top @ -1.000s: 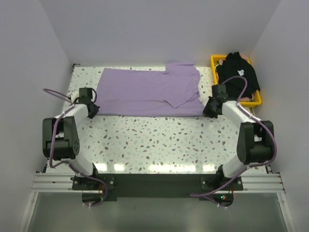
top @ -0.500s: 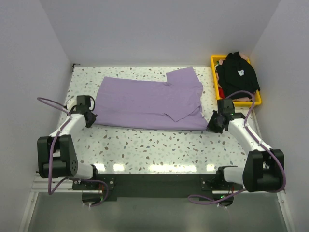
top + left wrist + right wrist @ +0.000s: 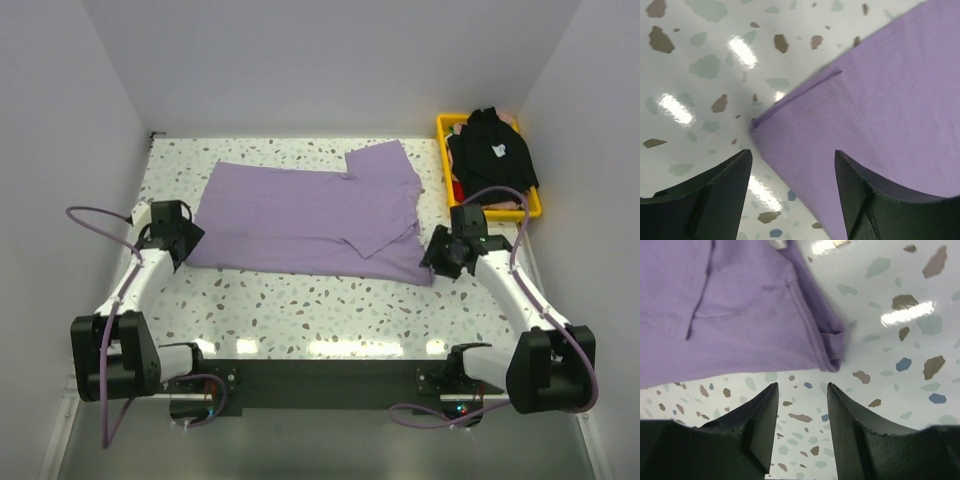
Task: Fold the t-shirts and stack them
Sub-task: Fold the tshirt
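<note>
The lavender-purple t-shirt (image 3: 305,210) lies folded in a long band across the back half of the table, one sleeve flap turned over near its right end. Over its near left corner (image 3: 790,130) hovers my left gripper (image 3: 184,240), open with nothing held. By the near right corner (image 3: 832,352), my right gripper (image 3: 440,262) also stands open and empty, its fingers (image 3: 762,415) just short of the cloth. A black t-shirt (image 3: 492,155) with a small white chest mark is heaped on the yellow basket at the back right.
The yellow plastic basket (image 3: 530,211) sits in the back right corner, close behind my right arm. White walls enclose the table on three sides. Speckled tabletop (image 3: 320,305) stretches between the purple shirt and the arm bases.
Both grippers were shut on the purple shirt's near corners and drew them toward the front; now both have opened and let go, and the shirt lies flat.
</note>
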Robot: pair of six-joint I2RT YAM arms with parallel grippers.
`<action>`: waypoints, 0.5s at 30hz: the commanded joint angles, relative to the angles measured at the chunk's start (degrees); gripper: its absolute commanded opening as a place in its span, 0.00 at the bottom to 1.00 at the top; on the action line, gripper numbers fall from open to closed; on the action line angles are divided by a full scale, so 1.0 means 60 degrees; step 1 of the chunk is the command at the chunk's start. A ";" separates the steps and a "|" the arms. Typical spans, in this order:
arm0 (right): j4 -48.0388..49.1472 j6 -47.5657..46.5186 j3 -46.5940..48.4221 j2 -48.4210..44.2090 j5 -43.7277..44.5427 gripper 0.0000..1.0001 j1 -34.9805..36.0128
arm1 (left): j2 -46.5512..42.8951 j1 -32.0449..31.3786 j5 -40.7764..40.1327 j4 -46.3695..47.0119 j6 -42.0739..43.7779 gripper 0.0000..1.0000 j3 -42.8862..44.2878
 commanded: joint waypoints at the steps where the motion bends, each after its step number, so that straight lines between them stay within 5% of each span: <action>1: 0.0605 -0.0291 0.1026 -0.0152 0.0282 0.48 0.1008 | -0.0621 -0.0048 0.1174 0.1149 0.0542 0.72 -0.0067; 6: 0.0986 -0.0100 0.2039 0.1733 0.1779 0.48 0.3192 | -0.1017 -0.0662 0.1954 0.1706 0.1010 0.72 -0.0068; 15: 0.2510 0.0076 0.2450 0.3716 0.1838 0.49 0.3780 | -0.1443 -0.1644 0.3112 0.1547 0.1844 0.72 0.0576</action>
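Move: The tip of the t-shirt's turned-over flap lies about 14 cm to the right hand's left, 6 cm ahead and some 6 cm below. The shirt's right near corner, just released, is almost under that hand, about 1 cm to its right and 5 cm down; the yellow box's middle stands some 25 cm ahead and 12 cm to its right. From the left hand the flap tip is about 40 cm right and 2 cm ahead, with the shirt's left near corner almost under it, about 1 cm left. The right hand, fingers still open, leaves its corner and swings about 11 cm left and 6 cm forward in over the t-shirt, rising some 3 cm on the way and then sinking to about 2 cm below its starting height just right of the flap tip, turning some 20 degrees counter-clockwise. The left hand, also still open, moves away from its own corner, some 9 cm to the right over the shirt's left end while climbing about 6 cm and edging 3 cm forward, and swivels roughly 25 degrees clockwise. ##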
